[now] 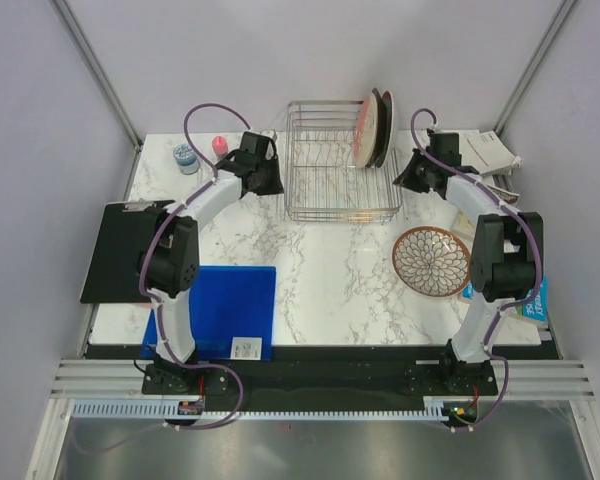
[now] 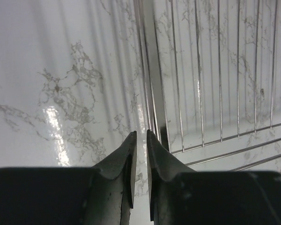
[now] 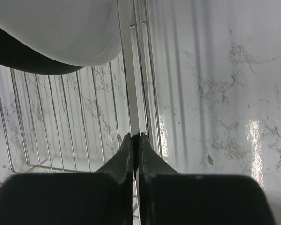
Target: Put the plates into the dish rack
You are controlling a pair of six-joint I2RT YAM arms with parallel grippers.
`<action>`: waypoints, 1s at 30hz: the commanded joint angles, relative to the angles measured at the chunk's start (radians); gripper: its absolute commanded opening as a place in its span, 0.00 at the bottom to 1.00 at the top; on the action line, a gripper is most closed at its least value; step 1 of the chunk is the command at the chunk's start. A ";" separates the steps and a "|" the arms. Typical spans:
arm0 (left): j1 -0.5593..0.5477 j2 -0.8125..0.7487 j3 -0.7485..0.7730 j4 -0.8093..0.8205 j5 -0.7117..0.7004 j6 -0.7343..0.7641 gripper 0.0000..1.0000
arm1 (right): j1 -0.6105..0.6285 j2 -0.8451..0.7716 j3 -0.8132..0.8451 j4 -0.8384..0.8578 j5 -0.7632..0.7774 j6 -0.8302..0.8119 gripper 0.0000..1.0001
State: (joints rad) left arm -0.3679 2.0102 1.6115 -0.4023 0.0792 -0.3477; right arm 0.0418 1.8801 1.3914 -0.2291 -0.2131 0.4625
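Note:
The dish rack, a silver wire basket, stands at the back middle of the marble table. Three plates stand on edge at its right end, a cream-pink face showing in front; in the right wrist view a pale plate underside hangs over the rack wires. A white plate with a brown petal pattern lies flat at the right. My left gripper sits beside the rack's left rim, slightly open and holding nothing. My right gripper is shut on the rack's right rim wire.
A blue board lies at the front left, with a black clipboard beside it at the left edge. Two small bottles stand at the back left. Papers lie at the back right, and a blue packet sits by the right arm.

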 commanded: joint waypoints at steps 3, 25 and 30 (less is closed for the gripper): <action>0.030 -0.174 -0.094 0.027 -0.136 0.022 0.31 | 0.012 0.051 0.110 0.157 -0.075 0.013 0.10; -0.328 -0.377 -0.478 0.256 0.255 -0.163 0.68 | -0.129 -0.698 -0.374 -0.173 -0.083 -0.720 0.88; -0.402 -0.263 -0.447 0.359 0.192 -0.315 0.70 | -0.131 -0.805 -0.436 -0.239 -0.052 -0.748 0.88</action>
State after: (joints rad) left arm -0.7311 1.7096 1.1126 -0.2234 0.3130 -0.5171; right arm -0.0837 1.1515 0.9920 -0.4099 -0.3035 -0.1848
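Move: The patterned plate lies about 19 cm back and 10 cm right of the right hand, some 8 cm below it. From that hand the rack's middle is 8 cm ahead and 14 cm left, and the yellow book 5 cm back and 26 cm right. From the left hand the patterned plate is about 19 cm back and 41 cm right, the rack's middle 8 cm ahead and 17 cm right. Both opening hands arc up off the rack, then back-right towards the patterned plate, some 15 to 25 cm. ##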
